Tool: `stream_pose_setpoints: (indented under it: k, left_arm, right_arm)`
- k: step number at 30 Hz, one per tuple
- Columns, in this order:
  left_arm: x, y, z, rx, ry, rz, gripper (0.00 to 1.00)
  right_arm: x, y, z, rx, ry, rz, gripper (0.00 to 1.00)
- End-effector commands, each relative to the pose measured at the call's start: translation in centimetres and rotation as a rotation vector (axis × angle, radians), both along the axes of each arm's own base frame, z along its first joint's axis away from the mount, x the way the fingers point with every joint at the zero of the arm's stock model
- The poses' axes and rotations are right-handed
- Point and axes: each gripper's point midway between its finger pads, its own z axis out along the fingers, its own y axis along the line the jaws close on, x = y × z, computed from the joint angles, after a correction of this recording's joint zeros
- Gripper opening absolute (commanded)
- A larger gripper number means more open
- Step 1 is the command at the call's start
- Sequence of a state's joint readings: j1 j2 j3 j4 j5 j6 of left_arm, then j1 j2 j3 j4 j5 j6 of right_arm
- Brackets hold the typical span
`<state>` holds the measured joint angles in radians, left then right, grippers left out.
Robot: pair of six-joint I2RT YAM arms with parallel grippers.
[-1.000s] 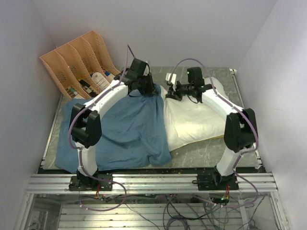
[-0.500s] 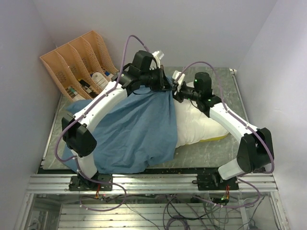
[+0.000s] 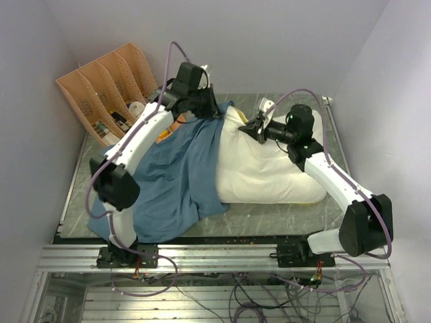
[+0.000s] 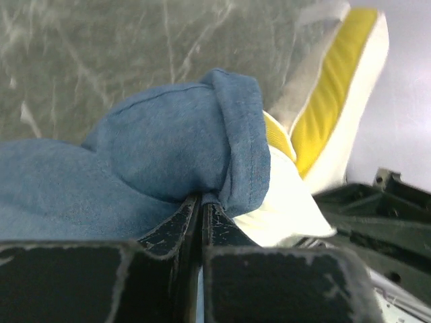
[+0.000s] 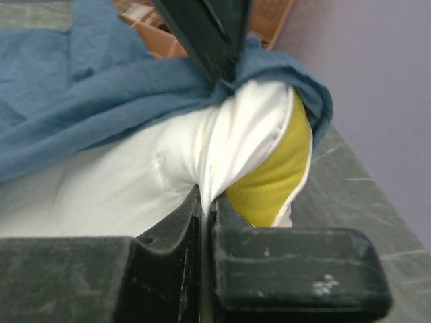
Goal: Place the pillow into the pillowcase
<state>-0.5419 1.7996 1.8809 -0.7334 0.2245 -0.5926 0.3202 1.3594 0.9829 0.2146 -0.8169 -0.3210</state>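
The cream-white pillow lies right of centre on the table, its yellow edge showing at the far corner. The wrinkled blue pillowcase is spread to its left, with the hem draped over the pillow's far left corner. My left gripper is shut on that hem, its jaws pressed together on blue cloth. My right gripper is shut on a pinch of white pillow fabric near the same corner. The left fingers hang just above it.
An orange slotted file organiser holding small items stands at the back left. Purple walls close in on both sides and behind. The grey marbled tabletop shows in front of the pillow, ending at the metal rail.
Both arms lifted the cloth and pillow and still hold them up. The left gripper hardly moved sideways, but more pillow shows; the right gripper shifted back a little with its pinch.
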Motion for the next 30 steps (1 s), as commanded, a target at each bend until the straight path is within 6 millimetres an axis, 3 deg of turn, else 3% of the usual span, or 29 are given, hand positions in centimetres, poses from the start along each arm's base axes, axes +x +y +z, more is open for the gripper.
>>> stream_pose_setpoints:
  k: [1, 4, 6, 7, 10, 11, 13, 16, 22, 23, 24, 25, 27, 30]
  left_arm:
    - [3.6, -4.9, 3.5, -0.090, -0.111, -0.092, 0.11]
    - [3.5, -8.9, 5.1, -0.158, -0.127, -0.187, 0.12]
    - [2.9, -10.4, 3.8, -0.159, -0.108, -0.231, 0.12]
    - [2.7, -10.4, 2.8, -0.144, -0.098, -0.237, 0.13]
    - [2.0, -9.3, -0.5, -0.102, -0.068, -0.218, 0.24]
    - [1.6, -8.7, -2.4, -0.078, -0.040, -0.211, 0.29]
    - [1.2, -7.8, -3.2, -0.052, -0.044, -0.195, 0.40]
    - [1.3, -5.9, -2.9, 0.014, -0.088, -0.148, 0.52]
    - [2.8, -1.4, 0.8, 0.160, -0.305, 0.015, 0.64]
    - [2.6, -1.1, 2.3, 0.145, -0.362, 0.027, 0.70]
    - [2.3, -1.3, 3.2, 0.127, -0.415, 0.014, 0.92]
    - [1.9, -1.7, 4.0, 0.096, -0.471, -0.004, 1.00]
    - [1.3, -2.6, 4.7, 0.053, -0.533, -0.027, 0.99]
    - [1.3, -3.1, 4.6, 0.098, -0.486, 0.010, 0.99]
  right_arm:
    - [1.9, 0.5, 8.3, 0.056, -0.171, -0.033, 0.00]
    - [3.4, 0.1, 9.0, 0.019, -0.177, -0.080, 0.00]
    - [3.4, 0.1, 6.9, -0.006, -0.140, -0.081, 0.00]
    - [3.2, 0.2, 4.9, -0.025, -0.111, -0.080, 0.00]
    - [3.1, -0.1, -1.3, -0.068, -0.027, -0.123, 0.00]
    - [3.5, -0.5, -2.8, -0.075, -0.008, -0.141, 0.00]
    - [3.8, -0.8, -5.5, -0.082, 0.053, -0.139, 0.00]
    - [3.6, -1.0, -7.2, -0.038, 0.103, -0.105, 0.00]
    - [1.0, -0.6, -6.5, 0.051, 0.089, 0.021, 0.00]
    - [0.7, -0.7, -6.3, 0.062, 0.090, 0.035, 0.00]
    - [0.5, -0.7, -6.2, 0.069, 0.092, 0.044, 0.00]
    - [0.4, -0.8, -6.1, 0.076, 0.089, 0.053, 0.00]
    - [0.3, -0.9, -6.1, 0.083, 0.089, 0.056, 0.00]
    - [0.5, -1.0, -6.1, 0.082, 0.096, 0.045, 0.00]
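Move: Just ahead of the left hand's right side, with the pillowcase rim pinched in its fingers, the pillow's far-left corner sits about 5 cm to the right and a little below. The pillow's middle lies some 15 cm right, 13 cm back and 13 cm down; the mouth's near end is roughly 28 cm back, 2 cm right and 22 cm down. For the right hand, gripping the pillow's edge, the held rim lies about 7 cm left and 4 cm ahead. Swinging forward and right by about 9 cm with a slight rise, the left hand draws the pillowcase rim over the pillow corner, dips some 8 cm and opens wide to let the cloth go, then lifts back and left with its fingers tipping up. The right hand keeps its pinch on the pillow, heaving it forward and up before lowering it about 13 cm and easing back. ##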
